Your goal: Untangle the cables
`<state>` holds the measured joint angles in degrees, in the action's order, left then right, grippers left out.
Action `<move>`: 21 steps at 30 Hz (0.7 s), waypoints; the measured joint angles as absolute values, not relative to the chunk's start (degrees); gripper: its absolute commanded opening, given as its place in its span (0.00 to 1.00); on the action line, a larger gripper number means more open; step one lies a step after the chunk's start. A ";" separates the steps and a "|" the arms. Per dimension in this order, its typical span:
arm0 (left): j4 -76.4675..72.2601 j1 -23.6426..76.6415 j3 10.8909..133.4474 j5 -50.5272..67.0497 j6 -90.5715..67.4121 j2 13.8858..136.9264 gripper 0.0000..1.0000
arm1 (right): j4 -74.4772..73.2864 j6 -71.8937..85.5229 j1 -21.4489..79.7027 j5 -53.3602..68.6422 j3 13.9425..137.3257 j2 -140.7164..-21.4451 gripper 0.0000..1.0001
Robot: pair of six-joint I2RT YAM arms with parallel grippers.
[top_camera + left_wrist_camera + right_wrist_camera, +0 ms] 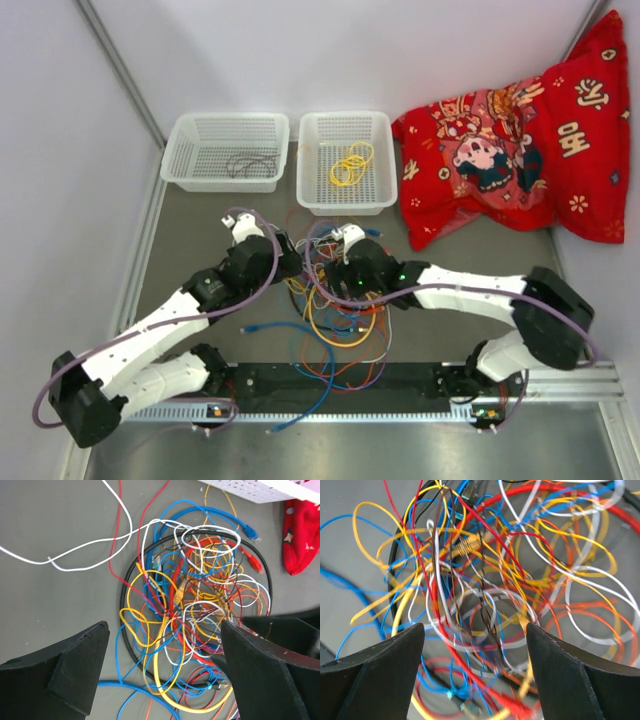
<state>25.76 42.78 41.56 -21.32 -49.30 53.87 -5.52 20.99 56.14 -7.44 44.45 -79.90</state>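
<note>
The cables (335, 322) lie in one tangled heap of yellow, orange, blue, white, red and black loops on the grey table, between the two arms. My left gripper (293, 266) reaches in from the left and my right gripper (328, 278) from the right, both over the heap's far side. In the left wrist view the left gripper (164, 627) stands open above the cables (195, 595), holding nothing. In the right wrist view the right gripper (475, 627) is open, with blurred strands of the cables (485, 570) showing between its fingers. A white cable (85, 555) trails off to the left.
Two white baskets stand at the back: the left one (225, 184) holds a dark cable (250, 165), the right one (345, 208) a yellow coil (352, 165). A red cushion (520, 140) lies at the back right. A black rail (340, 380) runs along the near edge.
</note>
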 measured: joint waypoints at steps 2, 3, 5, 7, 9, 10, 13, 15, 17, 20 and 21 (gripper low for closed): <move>26.83 42.78 41.56 -21.52 -49.52 53.34 0.96 | -4.78 20.80 56.14 -6.87 46.48 -84.03 0.60; 27.81 42.78 41.60 -22.26 -49.65 52.86 0.96 | -4.45 20.69 56.14 -6.44 47.79 -86.30 0.46; 31.31 42.78 42.41 -24.60 -50.19 50.87 0.96 | -3.62 20.78 56.14 -5.78 49.60 -89.67 0.35; 33.10 42.78 43.46 -27.51 -50.43 48.25 0.95 | -3.33 20.43 56.14 -5.61 49.76 -90.17 0.24; 33.34 42.78 44.58 -31.18 -50.00 43.81 0.95 | -2.96 20.51 56.14 -5.74 49.76 -89.27 0.13; 33.21 42.78 45.23 -32.84 -49.52 41.58 0.95 | -2.74 20.27 56.14 -5.85 49.76 -88.29 0.08; 32.40 42.78 47.70 -38.59 -47.68 36.75 0.94 | -3.11 19.53 56.14 -6.39 49.58 -82.35 0.00; 31.62 42.78 49.01 -41.65 -46.65 35.70 0.93 | -3.95 19.11 56.14 -6.96 49.63 -76.14 0.00; 30.89 42.78 49.84 -45.67 -45.82 35.20 0.93 | -5.52 18.50 56.14 -7.77 50.17 -69.43 0.00; 30.33 42.78 49.98 -51.57 -44.53 34.39 0.93 | -8.40 17.50 56.14 -9.08 52.27 -60.77 0.00; 30.04 42.78 49.98 -53.58 -43.64 33.91 0.94 | -9.10 17.21 56.14 -9.43 52.97 -58.89 0.00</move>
<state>30.04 42.78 49.98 -53.58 -43.64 33.91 -9.10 17.21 56.14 -9.43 52.97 -58.89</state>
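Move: The right hand, open over the tangle, has the upright white cable loop about 1 cm ahead, 3 cm to its left and 3 cm below. From that hand, the blue plug lies some 9 cm ahead and 10 cm right, the thick yellow ring about 7 cm back and 4 cm right, both roughly 6 cm below. From the left hand, the white loop is about 2 cm back, 4 cm right and 10 cm below. Right hand dips left, pinches the white cable, lifts about 20 cm; left hand swings up and left. ##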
